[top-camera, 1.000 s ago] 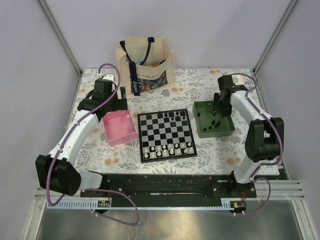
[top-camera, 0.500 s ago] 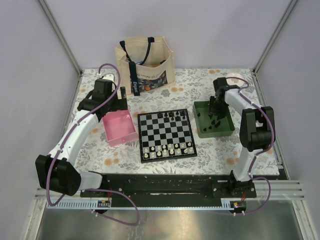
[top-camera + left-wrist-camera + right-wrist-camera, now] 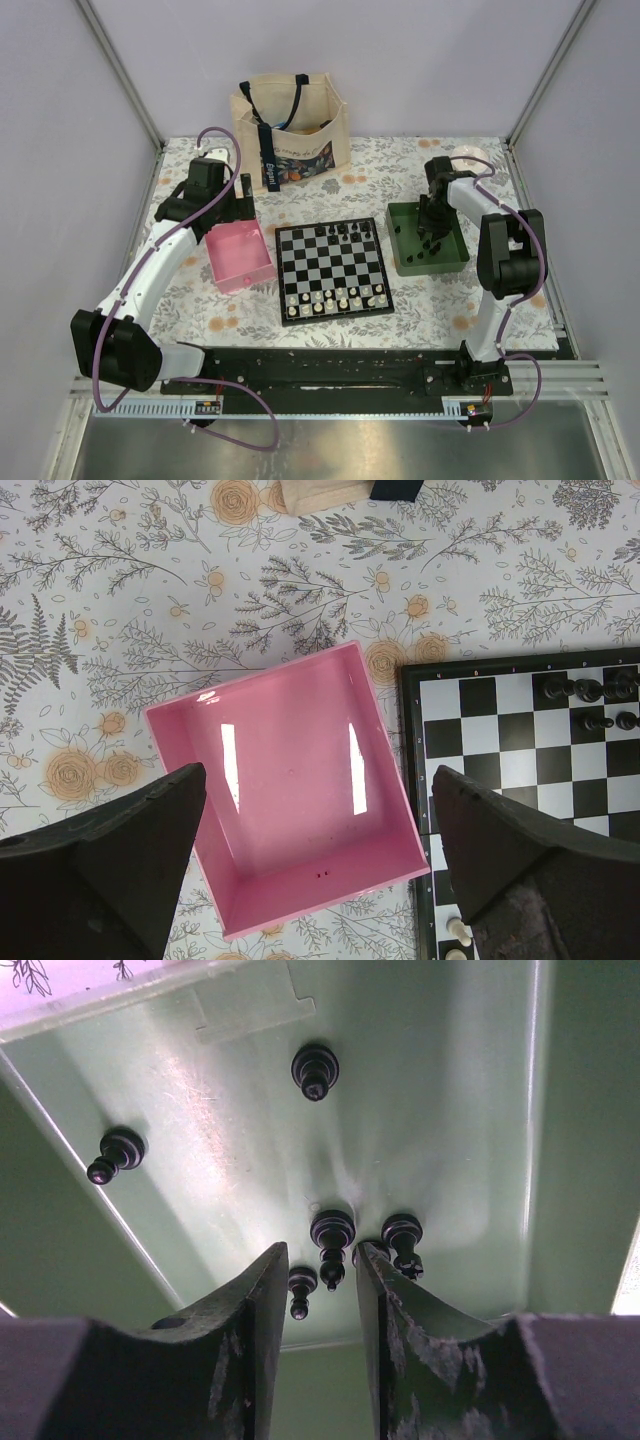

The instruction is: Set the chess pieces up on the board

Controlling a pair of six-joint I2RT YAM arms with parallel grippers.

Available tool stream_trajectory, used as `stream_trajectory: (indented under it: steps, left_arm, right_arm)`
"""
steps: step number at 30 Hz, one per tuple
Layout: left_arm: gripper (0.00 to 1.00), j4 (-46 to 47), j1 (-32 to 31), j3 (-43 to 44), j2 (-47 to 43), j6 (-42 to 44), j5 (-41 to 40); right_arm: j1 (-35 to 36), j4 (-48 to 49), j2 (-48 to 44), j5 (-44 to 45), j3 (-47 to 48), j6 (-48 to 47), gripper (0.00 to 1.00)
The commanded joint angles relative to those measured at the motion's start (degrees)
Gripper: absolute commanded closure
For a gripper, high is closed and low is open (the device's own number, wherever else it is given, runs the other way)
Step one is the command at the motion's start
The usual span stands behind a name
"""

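The board (image 3: pixel 331 271) lies mid-table, with several black chess pieces (image 3: pixel 343 231) on its far rows and white ones on its near rows. More black pieces lie loose in the green tray (image 3: pixel 455 260). My right gripper (image 3: pixel 432 226) reaches down into that tray. In the right wrist view its jaws (image 3: pixel 322 1256) stand open with a narrow gap, and a black piece (image 3: pixel 331 1236) and a black pawn (image 3: pixel 300 1288) lie between the fingertips, untouched. Another black piece (image 3: pixel 402 1240) lies just outside the right finger. My left gripper (image 3: pixel 318 772) hangs open over the empty pink tray (image 3: pixel 290 780).
A cloth tote bag (image 3: pixel 290 128) stands at the back of the table. The pink tray (image 3: pixel 240 256) sits against the board's left edge, the green tray to its right. Two more black pieces (image 3: pixel 315 1068) lie farther off on the green tray's floor (image 3: pixel 230 1130).
My right arm has folded in and the gripper has sunk lower into the green tray, its jaws narrowing round the pieces. The left arm has not moved.
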Motion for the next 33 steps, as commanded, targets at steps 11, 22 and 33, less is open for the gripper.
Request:
stream_trajectory:
  steps: [11, 22, 33]
  left_arm:
    - [0.01, 1.62, -0.17, 0.26, -1.24, 0.59, -0.12]
    - [0.01, 1.62, -0.17, 0.26, -1.24, 0.51, -0.12]
    - [0.01, 1.62, -0.17, 0.26, -1.51, 0.51, -0.12]
  right_arm:
    - [0.27, -0.24, 0.77, 0.14, 1.62, 0.26, 0.66]
    - [0.27, -0.60, 0.68, 0.14, 1.71, 0.17, 0.82]
    - [0.36, -1.56, -5.73, -2.94, 4.08, 0.26, 1.00]
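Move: Between the right hand's half-open fingers, directly under the hand point and about 1 cm lower, stands the black chess piece. One neighbour is some 2 cm to the hand's right and 1 cm back, another about 3 cm right and level with it, and a pawn-like piece roughly 2 cm back and 1 cm left. A lone piece stands about 6 cm straight ahead. From the left hand the target lies about 45 cm right, 2 cm farther out and 18 cm lower. Easing the last half centimetre down around the black chess piece in the green box, the right hand closes its fingers to about half their starting gap and pinches it. After holding there it starts back up by about 1 cm, drifting roughly half a centimetre left and keeping its grip. ##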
